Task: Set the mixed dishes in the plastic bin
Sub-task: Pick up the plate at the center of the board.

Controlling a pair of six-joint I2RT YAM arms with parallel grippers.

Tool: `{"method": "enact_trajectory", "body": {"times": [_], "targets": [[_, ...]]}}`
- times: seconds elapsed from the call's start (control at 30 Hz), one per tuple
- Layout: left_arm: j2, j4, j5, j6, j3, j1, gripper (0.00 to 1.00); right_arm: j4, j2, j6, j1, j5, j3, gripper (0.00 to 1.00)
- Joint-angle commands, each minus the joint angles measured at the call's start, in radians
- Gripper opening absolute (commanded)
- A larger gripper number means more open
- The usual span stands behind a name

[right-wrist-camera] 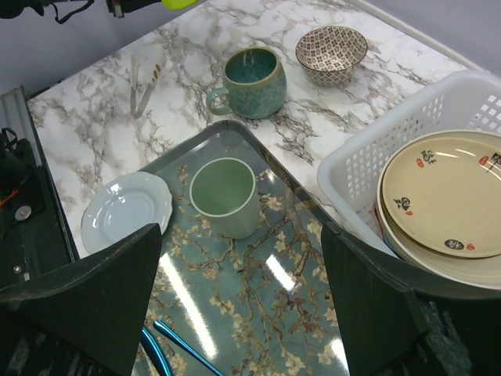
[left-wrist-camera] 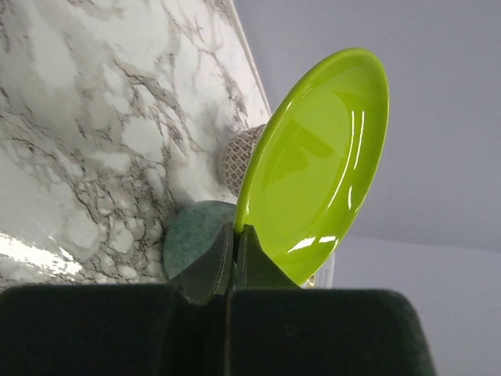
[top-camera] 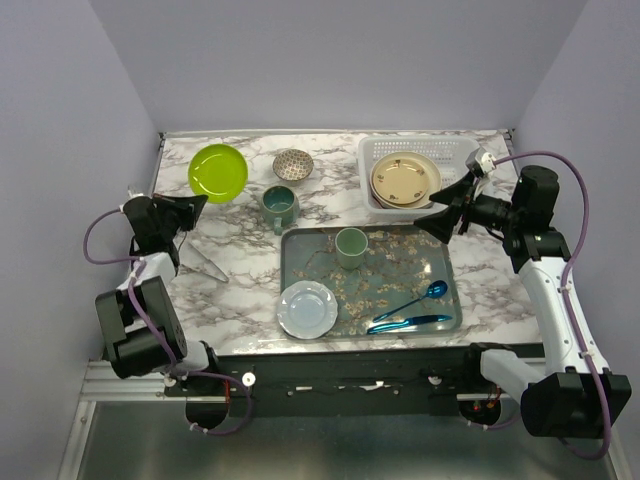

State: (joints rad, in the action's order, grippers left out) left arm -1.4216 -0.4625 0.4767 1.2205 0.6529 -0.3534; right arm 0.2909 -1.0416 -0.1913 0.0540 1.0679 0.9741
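At the table's far left, my left gripper (top-camera: 192, 208) is shut on the near rim of the lime green plate (top-camera: 218, 172). The left wrist view shows the jaws pinching that rim, with the plate (left-wrist-camera: 321, 164) tilted up from the marble. The speckled bowl (top-camera: 293, 164) and dark teal mug (top-camera: 279, 205) stand right of it. The white plastic bin (top-camera: 375, 155) at the far right holds a cream plate (top-camera: 405, 180) on other plates. My right gripper (top-camera: 440, 215) hangs open and empty over the tray's far right corner, next to the bin (right-wrist-camera: 368, 157).
A grey flower-patterned tray (top-camera: 400, 270) in the middle carries a pale green cup (top-camera: 351, 247), a pale blue plate (top-camera: 307, 309) and blue cutlery (top-camera: 410, 305). Metal tongs (top-camera: 205, 262) lie on the marble near the left arm.
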Motion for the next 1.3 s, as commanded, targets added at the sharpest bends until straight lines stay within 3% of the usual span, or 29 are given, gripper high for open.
{"method": "enact_trajectory", "body": {"times": [0.0,0.27,0.6,0.9,1.27], "targets": [[0.13,-0.074,0.074,0.022,-0.051,0.028,0.0,0.021,-0.008,-0.002,0.003,0.041,0.0,0.9],[0.286,-0.044,0.05,-0.013,-0.122,0.149,0.0,0.019,-0.009,-0.002,0.003,0.055,-0.003,0.9],[0.441,0.028,-0.12,-0.072,-0.145,0.422,0.0,0.017,-0.023,0.003,0.003,0.09,-0.005,0.9],[0.451,0.048,-0.314,-0.121,-0.13,0.686,0.0,0.016,-0.061,0.029,0.003,0.13,-0.005,0.9],[0.392,0.053,-0.469,-0.184,-0.076,0.881,0.0,-0.002,-0.101,0.079,0.003,0.126,-0.006,0.9]]}}
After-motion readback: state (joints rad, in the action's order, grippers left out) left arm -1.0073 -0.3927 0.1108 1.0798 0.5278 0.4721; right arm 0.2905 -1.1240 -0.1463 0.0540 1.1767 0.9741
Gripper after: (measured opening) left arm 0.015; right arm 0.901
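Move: The plastic bin that the green plate in the left fingers is bound for lies about 57 cm to the left hand's right, 10 cm farther out and 12 cm lower. Nearer on that side, all some 12 cm below, stand the teal mug (17 cm right, 3 cm ahead), the patterned bowl (20 cm right, 17 cm ahead) and the green cup (36 cm right, 9 cm back). From the idle right hand the bin is about 23 cm ahead, 2 cm right and 24 cm below. Sweeping to the right, about 25 cm, and drawing back some 11 cm, the left arm carries the already lifted green plate towards the bin, past the near side of the teal mug. The hand climbs about 8 cm at first, then levels off and dips slightly; it swings clockwise nearly 30 degrees and tips its fingers up to about level, keeping its pinch on the plate's edge. ##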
